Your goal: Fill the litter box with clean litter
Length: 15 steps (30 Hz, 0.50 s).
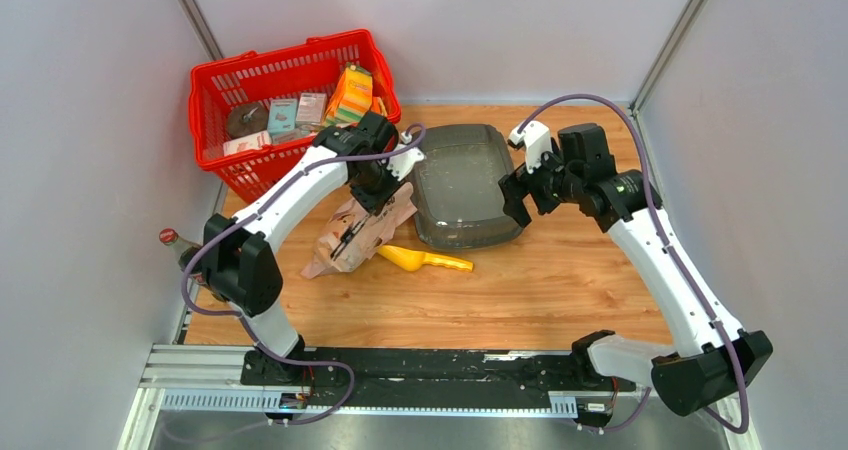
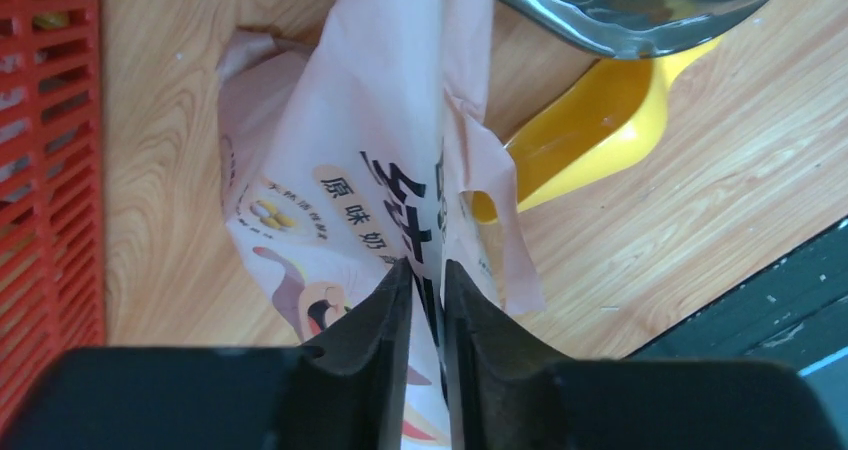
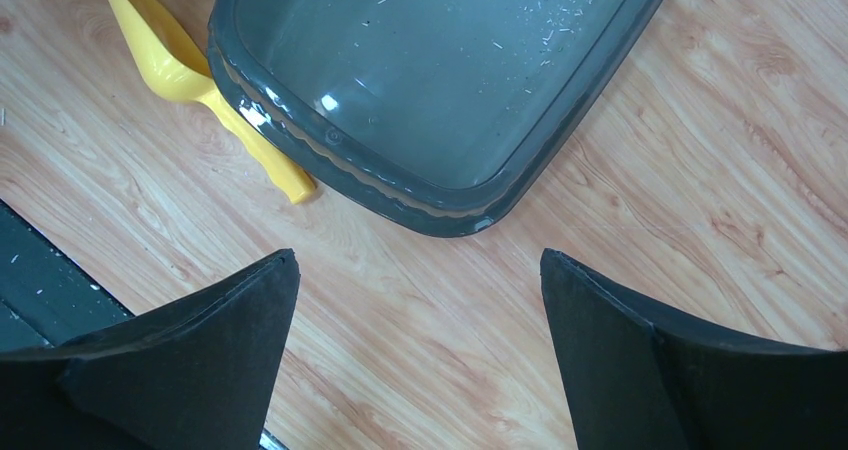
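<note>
The litter box (image 1: 460, 180), a dark grey translucent tray, lies on the wooden table at centre. Its floor (image 3: 430, 80) holds only a few pale specks. The clean litter itself is out of view. A beige paper bag with a cartoon cat (image 1: 355, 235) leans just left of the tray. My left gripper (image 1: 378, 195) is shut on the bag's upper edge, and the paper (image 2: 340, 160) is pinched between the jaws of the left gripper (image 2: 428, 265). My right gripper (image 1: 518, 195) hovers open at the tray's right side, with bare wood between the wide-spread jaws of the right gripper (image 3: 420, 255).
A yellow scoop (image 1: 425, 260) lies on the table in front of the tray, its handle pointing right over bare wood. A red mesh basket (image 1: 280, 58) with boxes and packets stands at the back left. A bottle (image 1: 172, 240) stands at the table's left edge.
</note>
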Motion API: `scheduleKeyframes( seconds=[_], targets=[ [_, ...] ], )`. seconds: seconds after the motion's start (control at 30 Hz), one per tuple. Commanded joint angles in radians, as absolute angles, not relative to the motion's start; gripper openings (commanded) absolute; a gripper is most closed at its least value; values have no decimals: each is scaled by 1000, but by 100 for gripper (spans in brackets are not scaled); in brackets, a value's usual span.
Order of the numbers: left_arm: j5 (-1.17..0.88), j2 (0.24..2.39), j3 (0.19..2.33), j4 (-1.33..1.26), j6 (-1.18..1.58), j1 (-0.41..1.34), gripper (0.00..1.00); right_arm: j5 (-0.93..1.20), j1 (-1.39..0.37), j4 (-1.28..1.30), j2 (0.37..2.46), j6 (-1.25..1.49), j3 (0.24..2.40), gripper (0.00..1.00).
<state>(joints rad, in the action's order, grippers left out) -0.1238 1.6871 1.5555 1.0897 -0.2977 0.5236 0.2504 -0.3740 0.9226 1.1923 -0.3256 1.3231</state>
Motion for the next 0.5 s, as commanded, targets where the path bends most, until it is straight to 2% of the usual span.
scheduleKeyframes(
  seconds=[0.0, 0.03, 0.07, 0.23, 0.47],
  targets=[
    [-77, 1697, 1640, 1121, -247, 528, 11, 242, -370, 902, 1181, -298, 1333, 95],
    [-72, 1694, 1650, 1121, -241, 525, 2, 245, -370, 900, 1190, -301, 1333, 95],
    [-75, 1687, 1657, 1123, -224, 525, 0, 248, -370, 900, 1196, -302, 1336, 95],
    [-126, 1620, 1721, 1117, -94, 436, 0, 265, -370, 891, 1241, -307, 1368, 95],
    [-218, 1460, 1701, 1081, 319, 256, 0, 288, -371, 887, 1322, -296, 1422, 95]
  ],
)
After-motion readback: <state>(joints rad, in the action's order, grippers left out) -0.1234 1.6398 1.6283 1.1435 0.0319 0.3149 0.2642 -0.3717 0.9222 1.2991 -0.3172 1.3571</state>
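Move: The litter bag is already between the left fingers, its middle about 4 cm back, 2 cm left and 5 cm below. The yellow scoop lies about 9 cm back and 10 cm right of that hand, the litter box some 3 cm ahead and 18 cm right; both are roughly 8 cm lower. The red basket is some 18 cm ahead and 15 cm left. From the right hand, the bag is about 29 cm left, 4 cm back and 14 cm below. The left fingers, half closed around the bag's upper ridge, shut fully and pinch it, then carry it left, up and somewhat forward, about 7 cm in all, away from the scoop and litter box, while the wrist turns some 30 degrees counter-clockwise. The open right hand eases down and forward about 2.5 cm beside the litter box. ##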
